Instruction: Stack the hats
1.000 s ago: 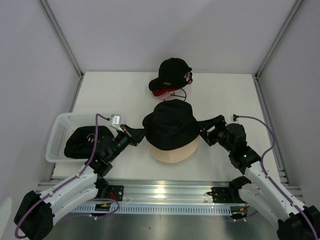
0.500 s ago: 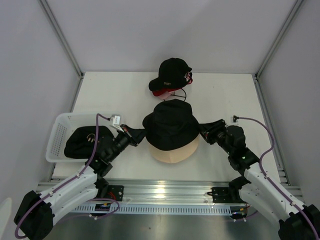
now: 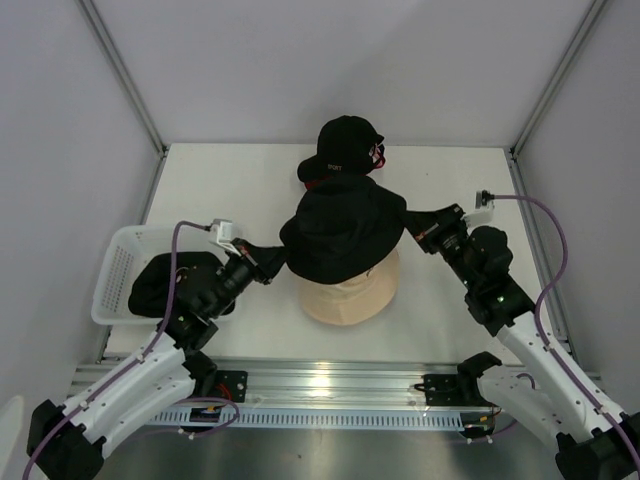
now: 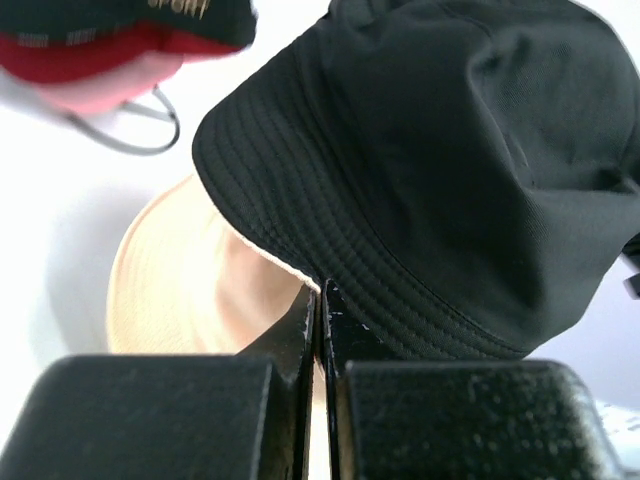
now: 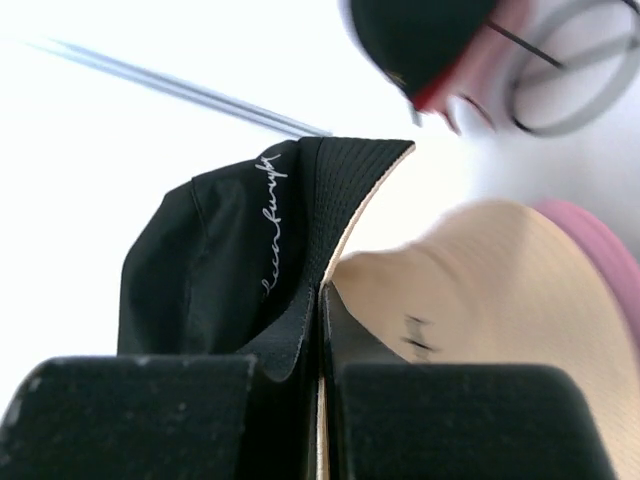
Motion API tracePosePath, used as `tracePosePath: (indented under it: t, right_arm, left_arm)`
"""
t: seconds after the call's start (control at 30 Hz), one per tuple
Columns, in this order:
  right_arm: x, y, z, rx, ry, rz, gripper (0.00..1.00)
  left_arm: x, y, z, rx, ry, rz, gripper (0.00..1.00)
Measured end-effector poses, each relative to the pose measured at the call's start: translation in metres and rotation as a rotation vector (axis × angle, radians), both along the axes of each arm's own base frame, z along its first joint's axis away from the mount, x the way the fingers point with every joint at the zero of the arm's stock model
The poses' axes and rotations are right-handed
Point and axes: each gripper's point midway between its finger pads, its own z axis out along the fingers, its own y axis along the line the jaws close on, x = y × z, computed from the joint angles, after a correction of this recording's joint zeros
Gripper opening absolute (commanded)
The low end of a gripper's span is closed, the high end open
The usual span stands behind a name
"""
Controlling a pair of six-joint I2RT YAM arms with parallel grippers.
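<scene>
The black bucket hat [image 3: 343,228] hangs tilted above the wide beige hat [image 3: 350,298], held by its brim on both sides. My left gripper [image 3: 278,263] is shut on the left brim [image 4: 300,215], fingertips pinched at the hem. My right gripper [image 3: 409,226] is shut on the right brim, whose black fabric [image 5: 230,260] with white script folds between the fingers. The beige hat [image 5: 480,290] lies beneath, and a pink hat's edge [image 5: 600,250] shows under it in the right wrist view.
A black baseball cap [image 3: 345,145] with a red under-visor sits at the back, thin wire hoops [image 5: 580,90] beside it. A white basket [image 3: 112,270] at the left holds a dark bundle [image 3: 165,282]. Grey walls close in the table's sides.
My right gripper has shut on the black hat's right brim. Both arms have raised the hat off the beige one and shifted it toward the back.
</scene>
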Motion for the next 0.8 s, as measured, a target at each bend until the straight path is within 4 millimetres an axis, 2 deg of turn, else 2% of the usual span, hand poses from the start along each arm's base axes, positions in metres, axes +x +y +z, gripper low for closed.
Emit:
tracePosePath:
  t: [0.07,0.13,0.27,0.5,0.7,0.8]
  right_arm:
    - [0.0,0.003,0.021,-0.011,-0.055,0.02,0.0]
    - [-0.002,0.006,0.031,-0.02,-0.088,0.039,0.0]
    - [-0.006,0.011,0.02,-0.045,-0.075,0.067,0.0]
    - [-0.025,0.01,-0.045,-0.109,0.07,0.097,0.0]
    - [-0.043,0.001,-0.064,-0.127,0.105,0.094,0.0]
    - [-0.046,-0.001,-0.082,-0.145,0.137,0.089,0.0]
  left_arm:
    - [-0.002,0.004,0.018,-0.029,-0.016,0.013,0.01]
    - [-0.004,0.007,0.032,-0.069,-0.018,0.027,0.01]
    - [-0.01,0.013,0.033,-0.144,0.023,0.041,0.01]
    - [-0.019,0.021,-0.023,-0.136,0.17,0.077,0.01]
    - [-0.027,0.022,-0.054,-0.143,0.198,0.079,0.01]
    - [-0.027,0.019,-0.075,-0.114,0.233,0.079,0.01]
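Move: The black bucket hat is already pinched at its left and right brim and held up between the hands. The beige hat it is meant for lies about 18 cm right of the left hand, 4 cm ahead and 10 cm below; from the right hand, 15 cm left, 2 cm back and 16 cm below. The stacked caps stand roughly 28 cm beyond the beige hat, in line with it. The white bin is about 32 cm left of the left hand, 7 cm ahead and 20 cm down. The black bucket hat is first lifted some 3 cm by both hands together, then lowered about 11 cm over the beige hat while being drawn back towards the bases, the right hand coming back more than the left. Both grippers stay shut on the brim, and their fingers end tipped down somewhat, the left more. ##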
